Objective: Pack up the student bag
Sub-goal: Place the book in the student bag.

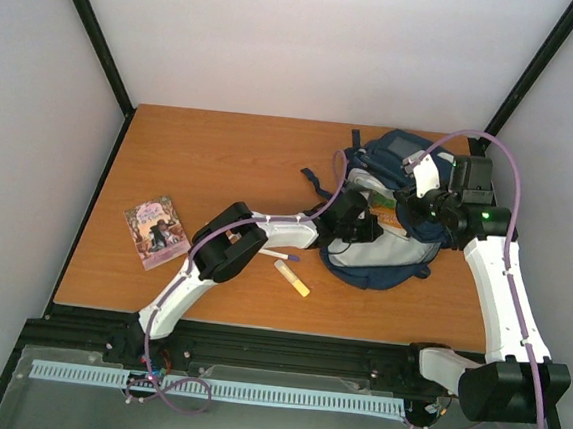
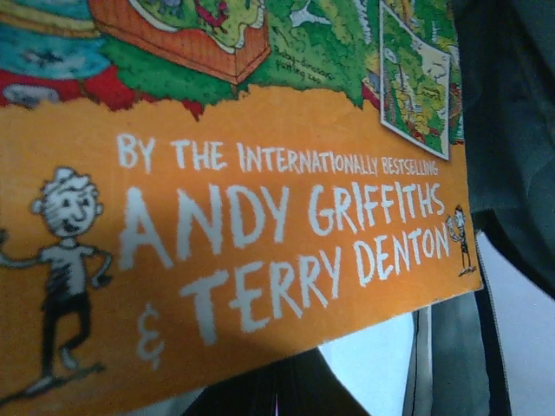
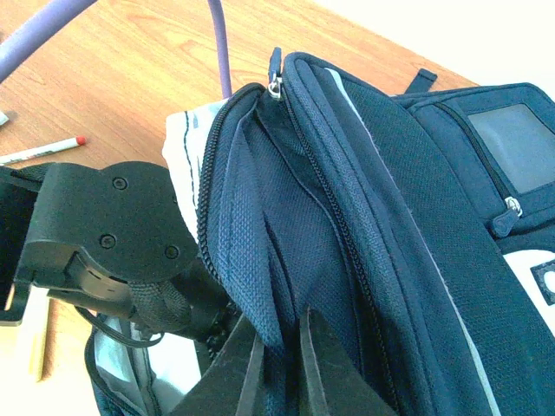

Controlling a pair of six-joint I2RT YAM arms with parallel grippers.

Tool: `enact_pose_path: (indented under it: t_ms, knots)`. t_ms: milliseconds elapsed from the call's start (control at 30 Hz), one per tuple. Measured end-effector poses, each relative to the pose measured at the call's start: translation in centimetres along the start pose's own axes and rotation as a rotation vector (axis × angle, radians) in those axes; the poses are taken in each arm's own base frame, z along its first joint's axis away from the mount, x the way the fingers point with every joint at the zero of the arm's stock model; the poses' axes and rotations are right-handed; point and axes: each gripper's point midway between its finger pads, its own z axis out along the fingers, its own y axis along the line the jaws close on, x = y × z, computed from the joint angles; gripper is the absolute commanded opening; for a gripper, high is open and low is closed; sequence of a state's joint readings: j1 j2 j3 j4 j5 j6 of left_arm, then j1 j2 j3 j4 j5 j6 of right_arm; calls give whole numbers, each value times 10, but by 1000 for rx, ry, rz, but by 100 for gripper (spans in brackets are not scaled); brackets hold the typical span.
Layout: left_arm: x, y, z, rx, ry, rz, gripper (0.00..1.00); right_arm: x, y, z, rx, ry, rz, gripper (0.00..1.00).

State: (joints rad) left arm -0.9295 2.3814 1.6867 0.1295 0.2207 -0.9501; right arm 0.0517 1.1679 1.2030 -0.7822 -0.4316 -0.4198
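The student bag [image 1: 404, 153], navy with white patches, lies at the right middle of the table with its main compartment unzipped. My right gripper [image 1: 415, 200] is shut on the navy fabric edge of the opening [image 3: 260, 260] and holds it up; the fingertips [image 3: 314, 334] pinch the cloth. My left gripper [image 1: 358, 224] reaches into the bag's mouth. An orange book [image 2: 260, 217] fills the left wrist view, close and face-on, and covers the fingertips. A sliver of it shows in the top view [image 1: 391, 222]. The left wrist body [image 3: 104, 225] sits beside the opening.
A second book with a pink cover [image 1: 157, 231] lies at the left of the table. A yellow stick [image 1: 293, 277] and a pen [image 1: 278, 256] lie under the left arm. The pen's red cap shows in the right wrist view [image 3: 76, 140]. Black bag straps [image 1: 314, 182] trail left.
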Motion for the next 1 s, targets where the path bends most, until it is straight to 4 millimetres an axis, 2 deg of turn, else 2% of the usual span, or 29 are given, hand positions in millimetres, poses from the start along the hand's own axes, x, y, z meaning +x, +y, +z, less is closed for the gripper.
enact_pose_path:
  t_ms: [233,433,700,833,1000]
  knots:
    - [-15,0,6,0,-68,15,1,-1,2,0,-8,-5,0,3]
    - [-15,-1,6,7,-68,31,2,-1,1,0,-6,-3,-1,3]
    - [7,22,-24,-20,-62,22,1,-1,1,0,-5,-3,-1,3]
    - [2,28,-31,-36,-99,-3,1,-1,2,0,-13,-6,-1,3]
    - [-14,41,-35,-74,-162,-70,1,-1,4,0,-20,-9,-1,3]
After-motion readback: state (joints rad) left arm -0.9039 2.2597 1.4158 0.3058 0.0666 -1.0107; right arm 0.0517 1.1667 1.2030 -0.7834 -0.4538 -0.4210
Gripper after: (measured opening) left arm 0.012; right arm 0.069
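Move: The book's middle is roughly 4 cm ahead of the left hand, 3 cm to its right and slightly above, its bottom edge right at the shut fingertips inside the open bag. The bag's left side lies about 9 cm left, level with the hand; the yellow highlighter is some 15 cm back and 19 cm left, on the table. From the right hand the book is about 6 cm ahead, a centimetre right and 19 cm below. Forward a last 1.5 cm or so with shut fingers, the left hand presses on at the book's bottom edge, then draws back about 2.5 cm while sliding left off the book. It carries on left and slightly forward, ending some 5 cm left over the grey lining, turned about 10 degrees counter-clockwise. The right hand stays, keeping its pinch on the bag's flap. ##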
